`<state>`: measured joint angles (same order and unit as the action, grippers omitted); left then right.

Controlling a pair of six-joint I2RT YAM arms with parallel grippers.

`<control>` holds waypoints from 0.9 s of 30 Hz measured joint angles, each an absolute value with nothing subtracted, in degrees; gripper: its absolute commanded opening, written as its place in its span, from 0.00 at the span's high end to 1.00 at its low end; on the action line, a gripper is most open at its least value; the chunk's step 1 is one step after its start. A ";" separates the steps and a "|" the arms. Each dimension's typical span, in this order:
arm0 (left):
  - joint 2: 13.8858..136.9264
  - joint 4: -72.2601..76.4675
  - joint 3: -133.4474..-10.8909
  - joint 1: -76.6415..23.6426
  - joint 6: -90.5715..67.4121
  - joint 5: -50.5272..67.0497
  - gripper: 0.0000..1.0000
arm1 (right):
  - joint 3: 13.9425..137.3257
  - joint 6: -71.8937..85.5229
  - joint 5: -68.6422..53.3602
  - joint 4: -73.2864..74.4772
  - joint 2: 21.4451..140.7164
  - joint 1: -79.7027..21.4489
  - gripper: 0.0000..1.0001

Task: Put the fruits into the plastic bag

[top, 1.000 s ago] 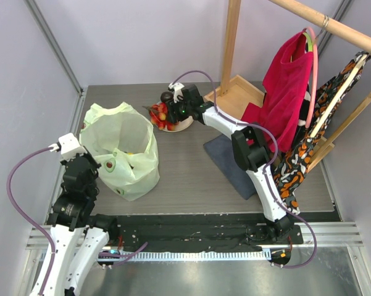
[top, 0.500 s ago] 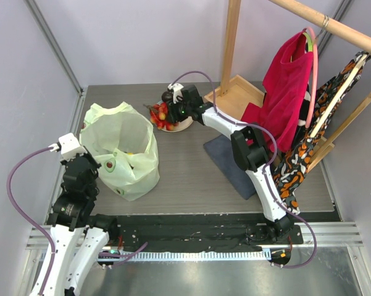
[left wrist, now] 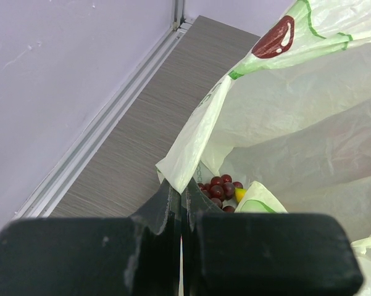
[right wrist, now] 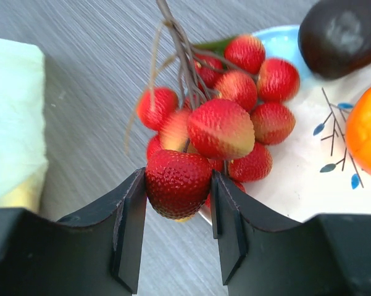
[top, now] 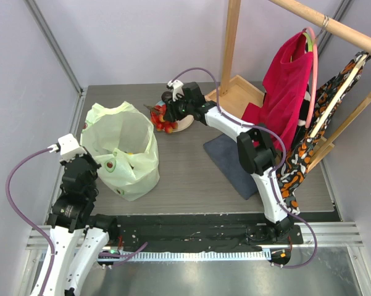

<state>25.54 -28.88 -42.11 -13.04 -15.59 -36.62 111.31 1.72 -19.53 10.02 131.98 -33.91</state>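
The pale green plastic bag (top: 120, 148) with avocado prints stands open at the left. My left gripper (left wrist: 183, 196) is shut on the bag's rim (left wrist: 191, 148) and holds it up. Inside lie dark purple grapes (left wrist: 219, 187) and something yellow (left wrist: 240, 194). My right gripper (right wrist: 179, 213) is shut on one berry of a red strawberry bunch (right wrist: 219, 126) on a brown stem, lifted at the edge of the white plate (right wrist: 296, 185). An orange (right wrist: 365, 129) and a dark round fruit (right wrist: 341, 36) lie on the plate. In the top view the bunch (top: 162, 118) hangs under the right gripper (top: 170, 111).
A wooden rack (top: 231, 49) with a tray base stands to the right of the plate. A red cloth (top: 284, 92) and a patterned cloth (top: 308, 148) hang at the right. A dark grey mat (top: 225, 160) lies right of centre. Grey walls close the left and back.
My right gripper has risen and shifted slightly left from the plate, carrying the strawberry bunch with it. The left arm and the bag have not moved.
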 measured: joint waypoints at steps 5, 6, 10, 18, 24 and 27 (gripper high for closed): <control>24.99 -28.88 -42.11 -13.04 -15.57 -36.38 1.00 | 108.25 2.22 -19.75 8.38 128.03 -34.02 0.99; 24.93 -28.88 -42.11 -13.04 -15.59 -36.38 1.00 | 107.48 2.33 -19.77 8.05 127.24 -34.02 0.99; 24.60 -28.88 -42.11 -13.04 -15.59 -36.38 1.00 | 104.51 2.98 -19.79 6.98 124.05 -34.04 0.99; 24.14 -28.88 -42.11 -13.04 -15.59 -36.36 1.00 | 98.17 3.99 -19.77 4.23 116.40 -34.04 0.99; 23.73 -28.91 -42.11 -13.04 -15.59 -36.38 1.00 | 95.15 4.64 -17.96 2.52 111.66 -34.06 0.99; 23.49 -28.91 -42.11 -13.04 -15.62 -36.38 1.00 | 94.19 4.58 -15.22 2.13 109.86 -34.06 0.99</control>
<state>23.49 -28.91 -42.11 -13.04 -15.62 -36.38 94.19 4.58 -15.22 2.13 109.86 -34.06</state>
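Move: The right gripper already holds a red fruit of the bunch, which hangs below it over the plate's near edge. The open mouth of the plastic bag is about 14 cm to its left, 14 cm back and some 9 cm higher. The plate's centre is roughly 5 cm ahead, 2 cm right and 8 cm down. The avocado is about 12 cm straight ahead and the orange 10 cm ahead, 6 cm right, both 6 cm down. From the left gripper, the bag mouth is about 10 cm ahead, 7 cm right and 5 cm lower. Raise the right gripper about 12 cm, keeping its pinch on the red fruit, so the bunch comes up off the plate. As it rises, draw it back some 4 cm, and bring it a similar distance left towards the bag mouth, most of that late in the lift, letting the fingers tip upward a little. Keep the left gripper shut on the bag's edge. ##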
